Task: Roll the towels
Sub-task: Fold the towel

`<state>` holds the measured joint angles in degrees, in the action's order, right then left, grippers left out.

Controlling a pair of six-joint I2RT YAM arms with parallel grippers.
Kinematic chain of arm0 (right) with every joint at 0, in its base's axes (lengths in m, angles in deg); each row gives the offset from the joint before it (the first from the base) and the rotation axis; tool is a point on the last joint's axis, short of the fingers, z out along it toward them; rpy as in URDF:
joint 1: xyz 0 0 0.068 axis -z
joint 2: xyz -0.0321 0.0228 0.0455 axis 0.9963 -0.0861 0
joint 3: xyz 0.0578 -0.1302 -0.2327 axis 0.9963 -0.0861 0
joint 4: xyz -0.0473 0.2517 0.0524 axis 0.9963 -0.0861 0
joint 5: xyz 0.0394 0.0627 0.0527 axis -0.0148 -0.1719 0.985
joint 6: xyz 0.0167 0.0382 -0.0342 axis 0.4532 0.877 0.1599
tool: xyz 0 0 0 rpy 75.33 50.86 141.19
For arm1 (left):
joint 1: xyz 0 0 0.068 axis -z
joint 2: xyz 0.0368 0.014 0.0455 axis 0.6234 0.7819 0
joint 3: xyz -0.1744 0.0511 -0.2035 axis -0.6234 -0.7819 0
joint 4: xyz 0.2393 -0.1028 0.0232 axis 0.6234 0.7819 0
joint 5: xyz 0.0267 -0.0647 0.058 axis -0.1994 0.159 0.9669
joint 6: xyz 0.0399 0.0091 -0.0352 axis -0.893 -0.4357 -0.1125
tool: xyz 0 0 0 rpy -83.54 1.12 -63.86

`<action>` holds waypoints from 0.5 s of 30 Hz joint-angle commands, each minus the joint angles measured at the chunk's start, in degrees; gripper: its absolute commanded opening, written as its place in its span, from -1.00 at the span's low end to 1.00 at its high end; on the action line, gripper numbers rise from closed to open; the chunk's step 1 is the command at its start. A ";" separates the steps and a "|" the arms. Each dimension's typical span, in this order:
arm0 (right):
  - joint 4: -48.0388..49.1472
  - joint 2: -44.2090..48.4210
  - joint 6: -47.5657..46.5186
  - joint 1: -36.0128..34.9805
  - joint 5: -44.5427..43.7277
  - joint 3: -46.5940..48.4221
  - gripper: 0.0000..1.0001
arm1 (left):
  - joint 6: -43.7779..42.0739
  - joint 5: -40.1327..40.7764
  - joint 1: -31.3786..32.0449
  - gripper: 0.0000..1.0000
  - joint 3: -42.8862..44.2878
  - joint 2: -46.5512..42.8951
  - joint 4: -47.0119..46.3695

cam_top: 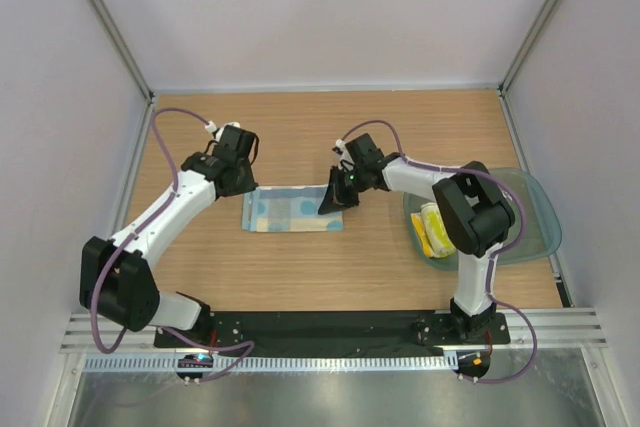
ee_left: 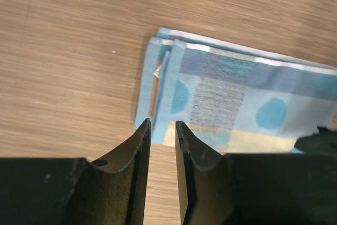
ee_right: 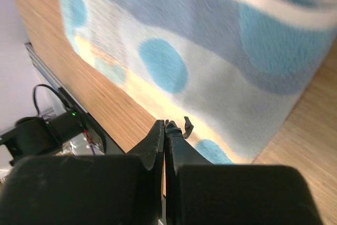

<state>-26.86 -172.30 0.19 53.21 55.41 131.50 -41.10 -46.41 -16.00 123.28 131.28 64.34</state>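
A light blue towel [cam_top: 293,210] with blue spots lies folded flat in a strip on the wooden table. My left gripper [cam_top: 249,188] hovers at its left end; in the left wrist view the jaws [ee_left: 163,125] stand a narrow gap apart with only bare table between them, and the towel's layered edge [ee_left: 163,77] lies just beyond the tips. My right gripper [cam_top: 333,203] is at the towel's right end, shut, its tips [ee_right: 165,125] over the near edge of the towel [ee_right: 210,51] with nothing seen between them. The yellow towel [cam_top: 433,230] sits bunched in the tub.
A clear bluish plastic tub [cam_top: 530,217] stands at the right, beside the right arm's elbow. Grey walls enclose the table on three sides. A black base plate [cam_top: 330,327] runs along the near edge.
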 commanded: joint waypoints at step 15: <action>16.46 -14.13 4.92 10.50 9.31 0.83 -0.98 | -2.55 -5.29 0.99 -0.54 2.15 10.63 -7.33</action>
<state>-13.12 -185.00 5.50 64.66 66.07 135.57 -42.08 -52.07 -14.95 122.67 140.35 59.49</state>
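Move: The folded blue towel lies flat between the hands. Its far right corner is about 9 cm ahead of the right hand, 4 cm to its right and 4 cm below; the towel's middle is roughly 3 cm ahead and 7 cm left. Under the left hand, some 12 cm down, is the towel's left end, about 4 cm farther out and in line sideways; the middle is 10 cm to the right of that end. The towel's far right corner is what the right hand goes to: with fingers still shut it hops some 8 cm forward and 3 cm right, rising about 3 cm over the towel, then dipping to come down at the corner, where it seems to touch the edge. Over the left end, the left hand sinks about 5 cm while drifting 3 cm right, fingers slightly parted and still clear of the cloth. ##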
